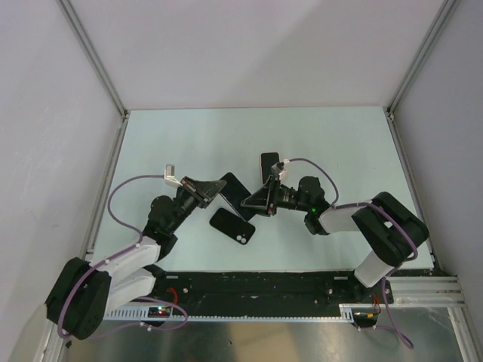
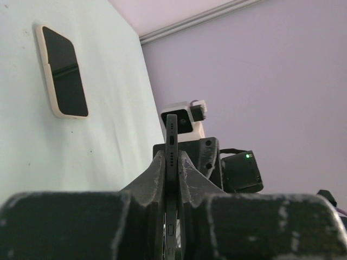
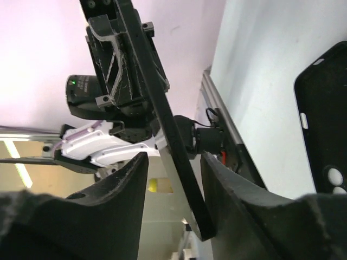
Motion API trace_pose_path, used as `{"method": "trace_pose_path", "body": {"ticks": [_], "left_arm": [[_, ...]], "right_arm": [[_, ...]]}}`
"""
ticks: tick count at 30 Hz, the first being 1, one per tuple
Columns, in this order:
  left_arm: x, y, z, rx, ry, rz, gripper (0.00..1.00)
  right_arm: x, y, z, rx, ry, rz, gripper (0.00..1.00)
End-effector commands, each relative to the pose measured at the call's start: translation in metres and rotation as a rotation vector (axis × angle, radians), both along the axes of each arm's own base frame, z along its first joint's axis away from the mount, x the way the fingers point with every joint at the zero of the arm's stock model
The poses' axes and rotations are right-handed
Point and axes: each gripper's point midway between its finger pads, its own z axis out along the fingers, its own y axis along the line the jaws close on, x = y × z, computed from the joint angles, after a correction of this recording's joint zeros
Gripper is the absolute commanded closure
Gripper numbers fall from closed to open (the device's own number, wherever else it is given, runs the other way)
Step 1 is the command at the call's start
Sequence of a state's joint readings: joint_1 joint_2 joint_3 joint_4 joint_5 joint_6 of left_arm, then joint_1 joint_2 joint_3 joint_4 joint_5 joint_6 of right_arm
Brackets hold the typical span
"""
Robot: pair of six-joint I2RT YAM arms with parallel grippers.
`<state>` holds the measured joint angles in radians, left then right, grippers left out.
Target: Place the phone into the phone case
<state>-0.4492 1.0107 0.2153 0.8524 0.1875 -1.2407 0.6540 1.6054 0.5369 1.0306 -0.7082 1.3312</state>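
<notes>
A dark phone [image 1: 235,194] hangs about level above the table, with my left gripper [image 1: 216,191] shut on one end. In the left wrist view both fingers press flat on the phone [image 2: 172,132] at my left gripper [image 2: 172,162]. My right gripper [image 1: 256,200] faces it from the other side. Its jaws [image 3: 173,158] stand apart around the phone's free end [image 3: 187,179], with a gap showing on the left side. The black phone case [image 1: 232,226] lies flat on the table below the phone, camera holes near its front end, and also shows at the right edge of the right wrist view [image 3: 325,124].
A second phone in a pale case [image 1: 269,162] lies flat on the table behind the right gripper and shows at upper left in the left wrist view [image 2: 62,70]. Grey walls with metal rails enclose the white table [image 1: 339,151] on three sides.
</notes>
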Motion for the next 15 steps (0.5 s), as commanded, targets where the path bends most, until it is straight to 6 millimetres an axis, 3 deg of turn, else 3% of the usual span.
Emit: {"method": "trace_pose_path", "body": {"ticks": [1, 3, 5, 7, 11, 15], "left_arm": [[-0.002, -0.001, 0.032, -0.075, -0.105, -0.018, 1.00], [-0.004, -0.004, 0.035, -0.074, -0.112, -0.039, 1.00], [-0.006, -0.006, 0.035, -0.069, -0.109, -0.057, 0.93], [-0.006, -0.008, 0.032, -0.056, -0.099, -0.073, 0.73], [-0.008, -0.012, 0.018, 0.021, -0.077, -0.117, 0.34], [-0.010, -0.015, 0.011, 0.081, -0.072, -0.213, 0.18]], "right_arm": [[-0.007, 0.002, 0.032, 0.144, -0.053, 0.039, 0.58], [-0.007, 0.002, 0.033, 0.156, -0.042, 0.045, 0.70], [-0.007, 0.001, 0.034, 0.164, -0.035, 0.048, 0.86], [-0.007, 0.000, 0.034, 0.166, -0.028, 0.054, 0.97], [-0.010, -0.007, 0.034, 0.161, -0.022, 0.096, 1.00], [-0.020, -0.019, 0.032, 0.152, -0.030, 0.178, 1.00]]}}
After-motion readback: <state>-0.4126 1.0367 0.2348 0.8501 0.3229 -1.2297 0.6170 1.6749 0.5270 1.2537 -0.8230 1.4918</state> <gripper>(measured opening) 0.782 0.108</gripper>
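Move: The left gripper holds the phone in the air by its far left end; the phone's middle lies some 3 cm back, 5 cm right of and 2 cm below it. From the right gripper, half open around the phone's other end, that middle is about 2 cm ahead, 4 cm left and 1 cm up. The black phone case lies flat some 13 cm below the right gripper, roughly 2 cm ahead and 6 cm left; the cream-cased phone is about 22 cm ahead and 6 cm right, equally low. Take the phone over in mid-air: shut the right gripper on its near right end while rising about 2 cm and rolling slightly, left side up. Once the right fingers have it, spread the left fingers wide to let go of the far end, keeping that arm nearly in place with about 1 cm of drift back and to the right. ##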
